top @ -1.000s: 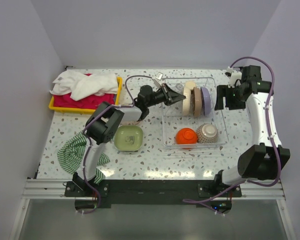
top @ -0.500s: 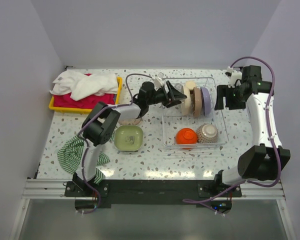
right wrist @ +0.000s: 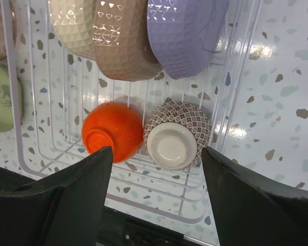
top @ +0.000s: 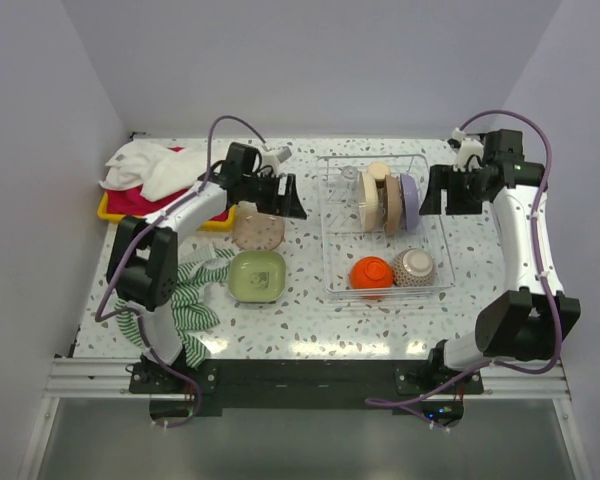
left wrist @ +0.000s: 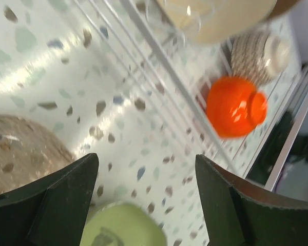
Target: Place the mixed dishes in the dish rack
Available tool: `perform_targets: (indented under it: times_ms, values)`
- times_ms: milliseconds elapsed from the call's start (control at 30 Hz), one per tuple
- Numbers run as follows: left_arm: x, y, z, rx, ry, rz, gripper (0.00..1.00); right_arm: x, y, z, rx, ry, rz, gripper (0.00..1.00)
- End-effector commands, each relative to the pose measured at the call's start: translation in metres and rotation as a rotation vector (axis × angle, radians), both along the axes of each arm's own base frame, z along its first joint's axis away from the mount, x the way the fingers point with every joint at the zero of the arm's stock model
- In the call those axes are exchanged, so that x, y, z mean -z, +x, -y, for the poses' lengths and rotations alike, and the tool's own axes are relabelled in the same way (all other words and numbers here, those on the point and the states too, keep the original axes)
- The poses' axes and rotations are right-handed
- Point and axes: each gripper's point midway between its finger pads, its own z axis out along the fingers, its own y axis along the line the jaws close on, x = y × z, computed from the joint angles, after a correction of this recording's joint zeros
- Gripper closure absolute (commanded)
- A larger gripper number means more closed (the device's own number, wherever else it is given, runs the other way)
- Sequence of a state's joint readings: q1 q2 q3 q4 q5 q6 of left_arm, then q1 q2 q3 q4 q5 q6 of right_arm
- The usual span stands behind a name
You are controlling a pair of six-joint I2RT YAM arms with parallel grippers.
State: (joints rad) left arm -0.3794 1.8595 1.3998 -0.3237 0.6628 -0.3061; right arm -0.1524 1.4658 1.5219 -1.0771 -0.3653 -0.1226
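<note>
The dish rack [top: 329,235] holds a cream plate [top: 371,197], a tan plate [top: 392,203] and a lilac plate [top: 410,195] on edge. An orange bowl [top: 372,271] and a patterned bowl [top: 416,265] lie upside down at its front. A brown speckled plate [top: 258,231] and a green plate [top: 257,277] lie on the table left of the rack. My left gripper [top: 290,203] hangs open and empty above the brown plate's right side; below it I see the green plate [left wrist: 123,228] and brown plate [left wrist: 18,154]. My right gripper [top: 432,195] stands open over the rack's right edge, by the lilac plate.
A yellow tray [top: 115,212] with white and red towels sits at the back left. A green striped cloth [top: 185,300] lies at the front left under my left arm. Walls close the table on three sides.
My left gripper has opened and pulled back left out of the rack to above the brown plate. The right arm has barely moved.
</note>
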Motion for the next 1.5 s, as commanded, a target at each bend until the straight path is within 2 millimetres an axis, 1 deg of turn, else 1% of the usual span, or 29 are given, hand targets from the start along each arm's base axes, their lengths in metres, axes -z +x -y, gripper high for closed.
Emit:
perform_targets:
  times_ms: [0, 33, 67, 100, 133, 167, 200, 233, 267, 300, 333, 400, 433, 500, 533, 567, 600, 633, 700, 867, 933, 1000, 1067, 1200, 1300, 1333, 1367, 1400, 1467]
  values:
    - [0.004, -0.086, -0.036, 0.398, 0.182, 0.049, 0.19, -0.025, 0.011, -0.013, -0.025, 0.078, 0.089, 0.26]
    - [0.012, -0.091, -0.048, 0.458, 0.242, 0.104, 0.19, -0.026, 0.012, -0.015, -0.03, 0.084, 0.094, 0.26]
    - [0.013, -0.098, -0.055, 0.495, 0.271, 0.122, 0.2, -0.029, 0.012, -0.017, -0.037, 0.096, 0.097, 0.26]
    - [0.008, -0.11, -0.065, 0.534, 0.304, 0.149, 0.2, -0.033, 0.013, -0.018, -0.041, 0.099, 0.109, 0.26]
    - [0.018, -0.117, -0.08, 0.603, 0.365, 0.201, 0.21, -0.035, 0.013, -0.019, -0.049, 0.102, 0.113, 0.26]
    - [0.017, -0.123, -0.087, 0.64, 0.389, 0.236, 0.21, -0.037, 0.013, -0.021, -0.059, 0.11, 0.115, 0.26]
    - [0.006, -0.131, -0.095, 0.666, 0.409, 0.306, 0.21, -0.04, 0.013, -0.021, -0.064, 0.111, 0.122, 0.26]
    - [0.015, -0.138, -0.106, 0.725, 0.456, 0.351, 0.22, -0.041, 0.012, -0.022, -0.07, 0.111, 0.124, 0.26]
    - [0.013, -0.14, -0.11, 0.737, 0.477, 0.393, 0.22, -0.042, 0.011, -0.022, -0.072, 0.113, 0.125, 0.26]
    - [0.004, -0.142, -0.114, 0.74, 0.496, 0.461, 0.22, -0.04, 0.01, -0.023, -0.077, 0.116, 0.122, 0.26]
    - [0.012, -0.147, -0.121, 0.772, 0.546, 0.476, 0.22, -0.04, 0.009, -0.024, -0.079, 0.118, 0.121, 0.26]
    - [0.011, -0.151, -0.125, 0.796, 0.588, 0.524, 0.22, -0.037, 0.005, -0.027, -0.086, 0.133, 0.116, 0.26]
    - [0.019, -0.155, -0.128, 0.82, 0.622, 0.524, 0.22, -0.036, 0.004, -0.027, -0.085, 0.138, 0.113, 0.26]
    - [0.022, -0.155, -0.126, 0.828, 0.639, 0.56, 0.23, -0.033, 0.001, -0.029, -0.084, 0.148, 0.109, 0.26]
    - [0.031, -0.162, -0.124, 0.852, 0.644, 0.555, 0.23, -0.034, 0.002, -0.03, -0.08, 0.154, 0.112, 0.26]
    - [0.036, -0.165, -0.122, 0.866, 0.646, 0.559, 0.23, -0.032, 0.001, -0.03, -0.077, 0.156, 0.11, 0.26]
    - [0.039, -0.17, -0.112, 0.891, 0.641, 0.584, 0.23, -0.032, 0.0, -0.031, -0.074, 0.16, 0.109, 0.26]
    - [0.049, -0.174, -0.113, 0.905, 0.666, 0.576, 0.23, -0.032, 0.0, -0.031, -0.074, 0.16, 0.114, 0.26]
    - [0.056, -0.177, -0.105, 0.904, 0.656, 0.591, 0.23, -0.034, -0.001, -0.03, -0.072, 0.157, 0.12, 0.26]
    - [0.068, -0.168, -0.1, 0.898, 0.69, 0.624, 0.23, -0.038, -0.005, -0.029, -0.069, 0.144, 0.129, 0.26]
    - [0.072, -0.169, -0.097, 0.922, 0.695, 0.63, 0.23, -0.038, -0.008, -0.029, -0.069, 0.137, 0.133, 0.26]
    - [0.08, -0.175, -0.093, 0.954, 0.681, 0.62, 0.24, -0.038, -0.01, -0.028, -0.064, 0.128, 0.139, 0.26]
    - [0.085, -0.182, -0.087, 0.989, 0.667, 0.618, 0.27, -0.034, -0.013, -0.027, -0.061, 0.123, 0.133, 0.26]
    - [0.09, -0.195, -0.081, 1.041, 0.648, 0.611, 0.31, -0.033, -0.017, -0.025, -0.057, 0.109, 0.133, 0.26]
    - [0.096, -0.198, -0.084, 1.054, 0.669, 0.605, 0.39, -0.033, -0.018, -0.024, -0.055, 0.102, 0.137, 0.26]
    - [0.097, -0.198, -0.084, 1.055, 0.673, 0.604, 0.45, -0.033, -0.018, -0.024, -0.055, 0.102, 0.14, 0.26]
    - [0.098, -0.197, -0.086, 1.052, 0.68, 0.601, 0.48, -0.033, -0.018, -0.024, -0.052, 0.102, 0.139, 0.26]
    - [0.098, -0.196, -0.088, 1.046, 0.697, 0.599, 0.57, -0.033, -0.018, -0.024, -0.051, 0.102, 0.14, 0.26]
    - [0.101, -0.194, -0.093, 1.048, 0.723, 0.594, 0.66, -0.031, -0.019, -0.024, -0.051, 0.103, 0.135, 0.25]
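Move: The green dish lies some 14 cm back, 9 cm to the left and 12 cm below the left hand. The clear plate is about 10 cm farther out than that dish, directly beyond it; the orange bowl stands some 26 cm to the dish's right, level with it. From the right hand, the green dish is about 35 cm left, 11 cm back and 20 cm down. Left hand swings back 20 cm, left and down, turning clockwise, fingers half-closing astride the green dish's near rim. ##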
